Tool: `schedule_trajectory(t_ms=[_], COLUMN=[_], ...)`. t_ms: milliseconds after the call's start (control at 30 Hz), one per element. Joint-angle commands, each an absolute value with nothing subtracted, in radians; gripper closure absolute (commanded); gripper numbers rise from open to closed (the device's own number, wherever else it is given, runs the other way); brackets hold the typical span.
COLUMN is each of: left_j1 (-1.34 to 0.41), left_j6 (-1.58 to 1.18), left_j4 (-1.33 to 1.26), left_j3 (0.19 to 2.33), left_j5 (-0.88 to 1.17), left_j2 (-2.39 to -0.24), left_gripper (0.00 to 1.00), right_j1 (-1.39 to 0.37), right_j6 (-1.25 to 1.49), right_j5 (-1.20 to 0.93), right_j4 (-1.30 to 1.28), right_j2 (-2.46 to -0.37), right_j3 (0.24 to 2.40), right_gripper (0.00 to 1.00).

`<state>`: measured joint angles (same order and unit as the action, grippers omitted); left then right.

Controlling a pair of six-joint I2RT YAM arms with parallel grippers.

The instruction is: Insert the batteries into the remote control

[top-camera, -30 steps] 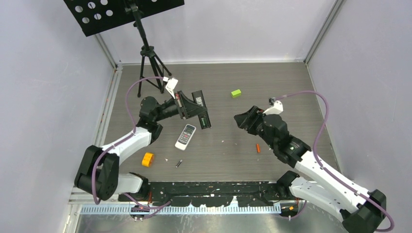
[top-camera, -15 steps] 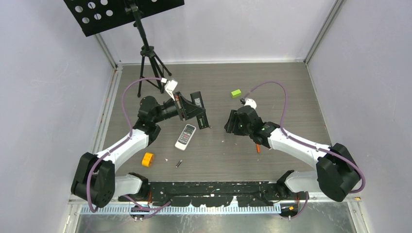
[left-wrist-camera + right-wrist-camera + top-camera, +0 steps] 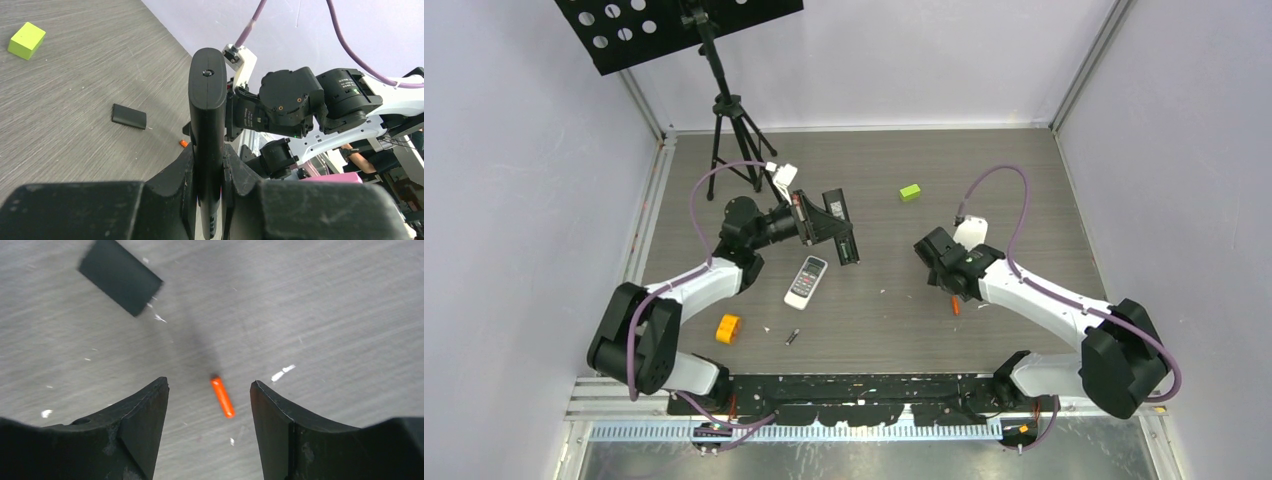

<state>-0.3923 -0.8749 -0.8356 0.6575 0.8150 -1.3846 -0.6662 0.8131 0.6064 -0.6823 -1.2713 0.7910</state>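
My left gripper [image 3: 825, 227] is shut on a black remote control [image 3: 848, 248], held level above the table; in the left wrist view the remote [image 3: 207, 90] stands up between my jaws [image 3: 208, 160]. A white remote [image 3: 806, 281] lies just below it. An orange-red battery [image 3: 955, 306] lies on the table; in the right wrist view this battery [image 3: 222, 397] shows between the tips of my open right gripper [image 3: 209, 384], which hangs above it with nothing held. A dark battery [image 3: 792, 337] lies near the front. My right gripper [image 3: 930, 252] sits right of centre.
A small black cover plate [image 3: 120, 283] lies flat beyond the orange battery, also seen as the plate [image 3: 129, 116]. A lime-green block [image 3: 910, 192] sits at the back, an orange block [image 3: 728, 328] at the front left, and a tripod [image 3: 727, 120] at the back left.
My right arm swung left toward the held remote, then drew back a little to the right; its jaws narrowed and widened again. My left gripper shifted slightly with the black remote.
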Motion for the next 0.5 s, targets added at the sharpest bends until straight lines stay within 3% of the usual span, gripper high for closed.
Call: schedule_trajectory(t_ms=[0,267,467], left_j1=[-0.388,-0.388,-0.389], left_j6=[-0.928,-0.948,-0.95], left_j4=[-0.988,-0.983,-0.98], left_j3=[0.673,0.669,0.659], left_j5=[0.821,0.791,0.782], left_j2=[-1.421,-1.439,-1.435], left_gripper=[1.0,1.0,1.0], right_j1=[-0.653,-0.562,-0.547], right_j6=[0.932,0.933,0.912], right_j5=[0.641,0.413,0.367], right_j4=[-0.853,-0.735,-0.699], right_j2=[-1.221,-1.186,-1.189], right_j3=[0.766,0.645,0.618], right_gripper=[0.37,0.62,0.65])
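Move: Below the right hand, about 7 cm down, the orange battery lies on the table some 3 cm back and 2 cm to its right. The black battery cover lies about 10 cm ahead and 4 cm left of the hand; a white scratch runs roughly 7 cm to the right of the battery, level with it. From the left hand, the battery is some 27 cm right, 5 cm back and 24 cm below. Swinging back and down onto the orange battery, the right hand draws about 6 cm towards its base and 3 cm right while sinking 5 cm. The wrist tips the fingers some 15 degrees, so they point more steeply down. The fingers close to about half their gap over the battery without gripping it. ##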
